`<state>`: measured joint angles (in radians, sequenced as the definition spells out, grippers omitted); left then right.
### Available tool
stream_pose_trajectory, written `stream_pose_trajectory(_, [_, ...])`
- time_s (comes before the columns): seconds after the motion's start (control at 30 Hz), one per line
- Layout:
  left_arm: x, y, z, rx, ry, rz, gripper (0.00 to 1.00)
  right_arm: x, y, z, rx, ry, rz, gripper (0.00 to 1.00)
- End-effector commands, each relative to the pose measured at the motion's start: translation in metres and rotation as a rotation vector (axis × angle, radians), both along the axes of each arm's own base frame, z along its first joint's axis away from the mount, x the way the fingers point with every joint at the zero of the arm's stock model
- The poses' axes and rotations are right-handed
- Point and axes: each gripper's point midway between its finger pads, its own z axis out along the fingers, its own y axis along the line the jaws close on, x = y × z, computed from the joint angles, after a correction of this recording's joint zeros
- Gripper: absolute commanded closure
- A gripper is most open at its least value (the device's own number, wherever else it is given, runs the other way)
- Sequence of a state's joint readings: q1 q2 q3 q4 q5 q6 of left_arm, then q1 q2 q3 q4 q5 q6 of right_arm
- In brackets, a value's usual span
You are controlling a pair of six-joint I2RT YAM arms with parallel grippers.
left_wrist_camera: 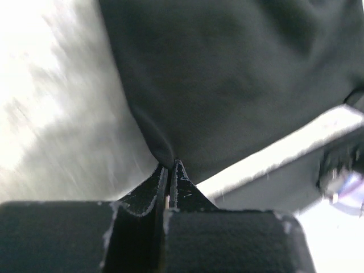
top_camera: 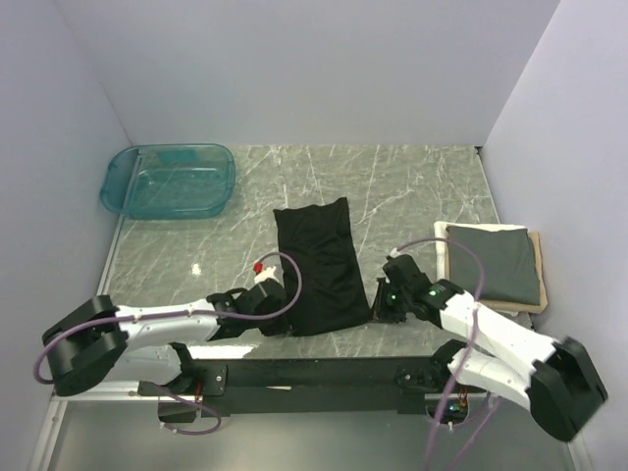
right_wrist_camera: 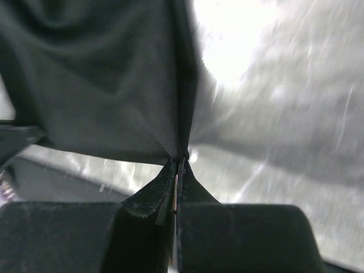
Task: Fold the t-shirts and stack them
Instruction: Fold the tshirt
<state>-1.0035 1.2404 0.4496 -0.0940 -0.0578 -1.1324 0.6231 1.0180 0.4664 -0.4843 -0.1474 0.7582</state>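
Note:
A black t-shirt (top_camera: 319, 263) lies folded into a long strip at the middle of the marble table. My left gripper (top_camera: 278, 311) is shut on its near left corner; the left wrist view shows the cloth (left_wrist_camera: 227, 85) pinched at the fingertips (left_wrist_camera: 170, 165). At the near right corner my right gripper (top_camera: 378, 306) is shut on the cloth (right_wrist_camera: 102, 85), which runs into its fingertips (right_wrist_camera: 180, 160). A folded dark grey t-shirt (top_camera: 498, 261) rests on a tan board (top_camera: 534, 294) at the right.
A clear teal plastic tub (top_camera: 169, 181) stands at the back left. White walls close the table in on three sides. A black rail (top_camera: 314, 373) with the arm bases runs along the near edge.

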Motion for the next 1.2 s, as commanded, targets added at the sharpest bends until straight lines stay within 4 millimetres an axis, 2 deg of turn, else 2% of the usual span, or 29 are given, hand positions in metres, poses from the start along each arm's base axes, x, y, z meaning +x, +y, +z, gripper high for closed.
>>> stream_pose_trajectory(0.0, [-0.030,0.002,0.009,0.004,0.051,-0.019,0.99,-0.027,-0.005,0.012,0.038,0.047,-0.004,1.00])
stream_pose_trajectory(0.07, [-0.036,-0.002,0.023,-0.043,0.057,-0.029,0.99,-0.019,0.001,0.037,0.099,-0.031,-0.006,1.00])
stream_pose_trajectory(0.13, [-0.030,-0.004,0.042,-0.081,0.016,-0.017,0.99,-0.010,0.000,0.054,0.099,-0.097,0.002,1.00])
stream_pose_trajectory(0.17, [-0.021,-0.003,0.054,-0.077,-0.024,0.013,0.99,-0.002,0.000,0.070,0.090,-0.135,-0.008,1.00])
stream_pose_trajectory(0.23, [-0.010,-0.003,0.073,-0.087,-0.088,0.027,0.99,0.013,-0.008,0.079,0.026,-0.181,-0.033,1.00])
stream_pose_trajectory(0.27, [0.000,-0.007,0.089,-0.100,-0.139,0.042,0.99,0.020,-0.006,0.093,0.026,-0.217,-0.029,1.00])
stream_pose_trajectory(0.33, [0.017,-0.005,0.099,-0.070,-0.202,0.060,0.99,0.033,-0.006,0.104,0.004,-0.248,-0.044,1.00])
stream_pose_trajectory(0.37, [0.027,-0.005,0.111,-0.074,-0.226,0.082,0.99,0.047,-0.005,0.121,0.010,-0.306,-0.067,1.00])
stream_pose_trajectory(0.53, [0.073,-0.002,0.126,-0.110,-0.264,0.107,0.99,0.085,0.008,0.161,0.024,-0.413,-0.058,1.00])
stream_pose_trajectory(0.57, [0.081,-0.003,0.136,-0.122,-0.285,0.112,1.00,0.091,0.009,0.164,0.019,-0.421,-0.060,1.00])
stream_pose_trajectory(0.6, [0.090,0.001,0.137,-0.106,-0.303,0.120,0.99,0.098,0.009,0.163,0.007,-0.413,-0.067,1.00])
stream_pose_trajectory(0.67, [0.102,0.001,0.147,-0.109,-0.332,0.135,1.00,0.113,0.014,0.176,0.039,-0.446,-0.072,1.00])
stream_pose_trajectory(0.7, [0.109,0.004,0.145,-0.096,-0.330,0.146,0.99,0.119,0.018,0.175,0.043,-0.437,-0.066,1.00])
stream_pose_trajectory(0.73, [0.113,0.004,0.145,-0.093,-0.328,0.153,0.99,0.129,0.015,0.181,0.046,-0.457,-0.088,1.00])
stream_pose_trajectory(0.77, [0.118,0.005,0.148,-0.092,-0.331,0.160,0.99,0.133,0.020,0.185,0.070,-0.463,-0.070,1.00])
stream_pose_trajectory(0.8, [0.124,0.008,0.145,-0.080,-0.326,0.171,0.99,0.139,0.023,0.183,0.070,-0.450,-0.067,1.00])
stream_pose_trajectory(0.83, [0.127,0.009,0.145,-0.077,-0.325,0.174,0.99,0.146,0.025,0.190,0.079,-0.468,-0.068,1.00])
stream_pose_trajectory(0.9, [0.138,0.015,0.146,-0.058,-0.331,0.197,0.99,0.157,0.026,0.187,0.073,-0.455,-0.062,1.00])
stream_pose_trajectory(0.97, [0.148,0.019,0.152,-0.059,-0.349,0.216,0.99,0.170,0.026,0.196,0.079,-0.480,-0.071,1.00])
stream_pose_trajectory(1.0, [0.152,0.021,0.150,-0.048,-0.346,0.219,0.99,0.175,0.028,0.191,0.078,-0.467,-0.064,1.00])
stream_pose_trajectory(1.03, [0.156,0.021,0.153,-0.049,-0.349,0.219,0.99,0.180,0.029,0.197,0.082,-0.476,-0.064,1.00])
stream_pose_trajectory(1.17, [0.173,0.025,0.152,-0.033,-0.350,0.225,0.99,0.197,0.031,0.195,0.082,-0.464,-0.057,1.00])
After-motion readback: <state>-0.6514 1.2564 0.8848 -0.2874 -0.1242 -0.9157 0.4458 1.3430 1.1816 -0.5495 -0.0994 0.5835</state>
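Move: About 30 cm ahead and 5 cm to the left of the left hand, roughly 2 cm lower, lies the t-shirt's far left corner. Its far right corner lies about 30 cm ahead, 5 cm left and 2 cm below the right hand. The empty teal bin stands some 38 cm ahead and 34 cm left of the left hand. The folded stack is about 13 cm ahead and 31 cm to the right of the right hand. Keeping the two near hem corners pinched, both hands first ease back a little (left about 3 cm, right less) while rising, then swing up and forward over the shirt towards its far edge. They end some 15 to 18 cm farther out and about 15 cm higher, the right slightly ahead and higher, fingers tipping outward by some 20 degrees. ##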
